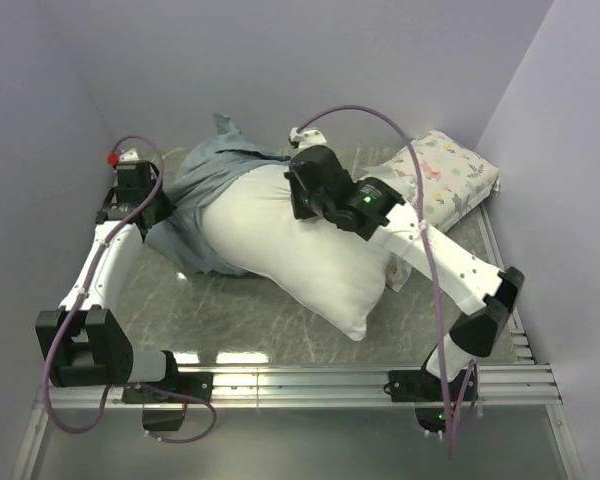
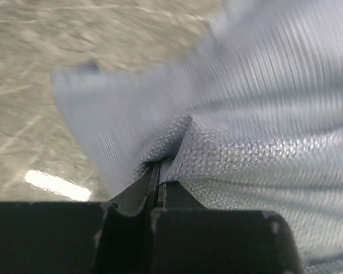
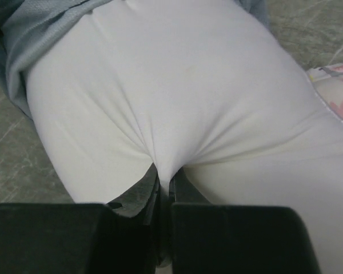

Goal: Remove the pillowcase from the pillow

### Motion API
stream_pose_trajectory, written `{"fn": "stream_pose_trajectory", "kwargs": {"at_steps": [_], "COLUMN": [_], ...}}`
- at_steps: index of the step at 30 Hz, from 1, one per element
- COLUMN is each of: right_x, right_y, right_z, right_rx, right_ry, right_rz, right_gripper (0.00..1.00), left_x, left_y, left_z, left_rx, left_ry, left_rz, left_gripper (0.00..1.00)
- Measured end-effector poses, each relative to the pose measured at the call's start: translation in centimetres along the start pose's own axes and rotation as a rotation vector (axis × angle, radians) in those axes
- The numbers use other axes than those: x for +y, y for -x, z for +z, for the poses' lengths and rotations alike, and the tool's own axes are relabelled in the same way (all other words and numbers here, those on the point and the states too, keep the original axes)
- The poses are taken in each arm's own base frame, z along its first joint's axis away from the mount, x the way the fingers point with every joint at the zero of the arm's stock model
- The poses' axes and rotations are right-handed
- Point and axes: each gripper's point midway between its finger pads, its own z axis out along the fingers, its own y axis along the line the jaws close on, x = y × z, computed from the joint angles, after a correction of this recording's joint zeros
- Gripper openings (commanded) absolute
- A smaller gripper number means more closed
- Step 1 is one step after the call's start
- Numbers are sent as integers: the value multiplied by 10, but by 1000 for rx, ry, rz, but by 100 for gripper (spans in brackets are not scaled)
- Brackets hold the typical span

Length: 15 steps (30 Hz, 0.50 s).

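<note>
The plump white pillow (image 1: 300, 245) lies slantwise across the table, most of it bare. The pillowcase (image 1: 208, 175), showing its paler grey-blue side, is bunched over the pillow's far left end. My left gripper (image 1: 158, 212) is at the pillowcase's left edge, shut on a fold of the grey-blue cloth (image 2: 177, 145). My right gripper (image 1: 298, 208) sits on top of the pillow, shut on a pinch of the pillow's white cover (image 3: 163, 165). The pillowcase edge (image 3: 28, 34) shows at the upper left of the right wrist view.
A smaller cream pillow with a floral print (image 1: 445, 180) lies at the back right, beside the right arm. The grey marbled tabletop (image 1: 240, 310) is walled at left, back and right. A metal rail (image 1: 370, 380) runs along the near edge.
</note>
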Motion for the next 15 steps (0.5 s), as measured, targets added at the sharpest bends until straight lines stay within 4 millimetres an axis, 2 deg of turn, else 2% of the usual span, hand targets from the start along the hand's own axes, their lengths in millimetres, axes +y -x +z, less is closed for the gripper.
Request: {"fn": "stream_pose_trajectory", "kwargs": {"at_steps": [4,8,15], "right_x": [-13,-11,-14], "right_y": [6,12,11], "right_z": [-26,-42,-53], "right_rx": [-28,-47,-41], "right_ry": [13,56,65], "right_rz": [26,42,40], "right_gripper": [0,0,0], "left_x": [35,57,61], "left_y": [9,5,-1], "left_z": [17,36,58], "left_rx": [6,41,93], "left_ry": [73,121,126], "left_rz": [-105,-188,-264], "left_gripper": [0,0,0]}}
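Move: The left hand still grips the pillowcase's end; its bunched middle lies about 10 cm right and 3 ahead, slightly lower, and the white pillow's middle about 29 cm right, level fore and aft. The right hand still pinches the white pillow, its middle some 10 cm below and 3 ahead; from there the pillowcase's bunch is about 20 cm left and 7 ahead, the patterned pillow some 34 cm right and 13 ahead. Both grips hold while left pulls pillowcase left and down about 8 cm, right drags pillow right, up and back. ##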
